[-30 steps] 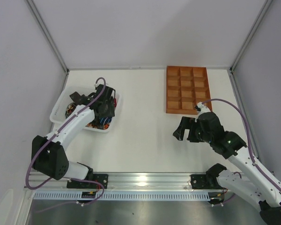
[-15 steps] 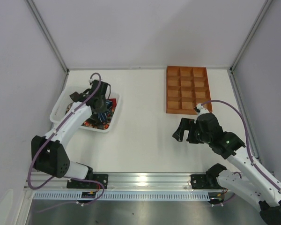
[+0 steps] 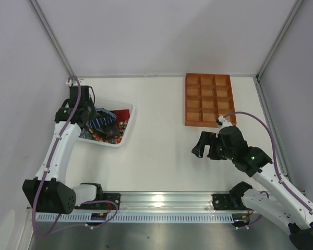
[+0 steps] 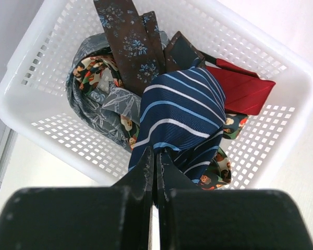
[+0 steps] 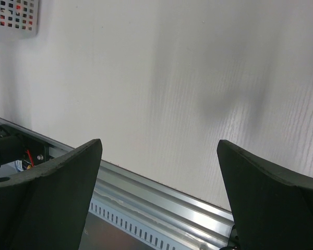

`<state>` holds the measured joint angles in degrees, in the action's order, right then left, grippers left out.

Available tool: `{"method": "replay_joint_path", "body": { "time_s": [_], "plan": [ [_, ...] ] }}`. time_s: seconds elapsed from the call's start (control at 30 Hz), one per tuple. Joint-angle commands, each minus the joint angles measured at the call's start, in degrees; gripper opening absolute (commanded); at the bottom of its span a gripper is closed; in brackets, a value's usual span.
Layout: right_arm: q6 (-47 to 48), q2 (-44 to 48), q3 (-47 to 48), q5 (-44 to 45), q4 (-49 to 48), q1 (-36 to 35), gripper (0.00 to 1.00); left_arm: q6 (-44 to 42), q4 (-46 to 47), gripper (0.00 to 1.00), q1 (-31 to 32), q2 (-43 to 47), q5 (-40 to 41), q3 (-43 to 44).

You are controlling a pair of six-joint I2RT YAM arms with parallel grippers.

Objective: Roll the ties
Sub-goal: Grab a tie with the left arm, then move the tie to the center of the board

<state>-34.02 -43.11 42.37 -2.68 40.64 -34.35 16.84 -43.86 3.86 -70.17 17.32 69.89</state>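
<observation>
Several ties lie heaped in the white basket [image 4: 36,130]: a brown flowered tie [image 4: 128,41], a red tie [image 4: 242,88], a grey patterned tie [image 4: 94,99] and a navy tie with light-blue stripes [image 4: 182,114] on top. My left gripper [image 4: 156,153] is shut on the near end of the navy tie, pinching its fabric between the fingertips. From above, the left gripper [image 3: 86,112] hangs over the basket's left part, with the navy tie [image 3: 100,121] trailing from it. My right gripper [image 3: 203,145] hovers open over bare table, nothing between its fingers [image 5: 73,172].
An orange-brown compartment tray [image 3: 208,99] sits at the back right, just beyond the right arm. The basket [image 3: 126,112] stands at the left, close to the side wall. The metal rail [image 5: 161,198] runs along the table's near edge.
The left gripper closed on the navy tie in the basket, and the left arm swung from the basket's right side toward its left, drawing the tie with it. The right arm stayed still.
</observation>
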Motion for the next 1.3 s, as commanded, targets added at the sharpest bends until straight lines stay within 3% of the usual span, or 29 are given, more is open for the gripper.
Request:
{"method": "replay_joint_path", "body": {
  "time_s": [0.0,0.17,0.3,0.5,0.53,0.73,0.77,0.83,0.93,1.17,1.27],
  "plan": [
    [-0.1,0.3,-0.4,-0.4,-1.8,-0.1,1.0,-2.7,2.4,0.0,-1.5,2.0,-3.8,1.5],
    [-0.3,-0.1,-1.0,-0.9,-2.4,-0.1,1.0,-1.9,5.4,0.0,-1.6,6.2,-6.3,1.7],
    [-0.6,-0.4,-1.1,-1.2,-3.0,-0.1,1.0,-0.8,7.0,0.0,-1.7,9.5,-13.2,2.8],
    [-0.9,-1.2,-0.5,-2.0,-3.8,0.0,1.0,4.3,19.0,0.0,-1.7,19.4,-42.0,-1.0],
    [-0.9,-1.5,-0.5,-2.1,-4.0,0.0,1.0,7.7,22.6,0.01,-1.7,21.0,-49.4,-2.1],
    [-1.5,-2.2,0.9,-2.7,-4.0,-0.1,1.0,31.1,43.6,0.0,-0.7,25.7,-66.8,-14.0],
    [-1.9,-1.8,1.2,-2.6,-3.6,0.0,1.0,33.5,49.6,0.01,1.5,26.3,-67.5,-15.6],
    [-3.1,-0.7,1.7,-1.8,-3.5,0.1,1.0,35.5,50.3,0.0,4.3,26.3,-66.5,-17.9],
    [-3.9,1.4,1.9,-1.5,-3.7,0.8,1.0,36.3,52.3,0.0,16.0,24.7,-60.2,-21.0],
    [-4.5,2.1,4.6,-0.2,-0.4,3.8,1.0,41.5,67.7,0.0,35.0,7.6,-52.7,-23.0],
    [-5.0,3.6,5.4,1.9,1.7,5.0,1.0,45.6,79.1,0.0,38.0,0.2,-54.1,-23.0]
  ]
}}
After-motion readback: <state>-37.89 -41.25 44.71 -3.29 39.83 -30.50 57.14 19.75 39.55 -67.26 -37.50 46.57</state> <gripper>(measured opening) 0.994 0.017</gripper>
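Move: The striped tie is already pinched in the left fingers; the open right gripper, towards which it is carried, stands about 46 cm to this hand's right, 15 cm back and 6 cm lower. The basket's middle lies some 9 cm ahead, 5 cm left and 16 cm below, the red tie in it about 10 cm ahead, 9 cm right and 13 cm below. From the right hand, the striped tie is roughly 15 cm ahead, 45 cm left and slightly higher. The striped tie, still pinched in the shut left fingers, goes up about 18 cm over the basket, then swings right and sinks again towards the right gripper, some 35 cm right and 13 cm back in all, as the wrist rolls and turns clockwise until the fingers point level to the right. Near the end the wide-open right hand rises about 3 cm. ##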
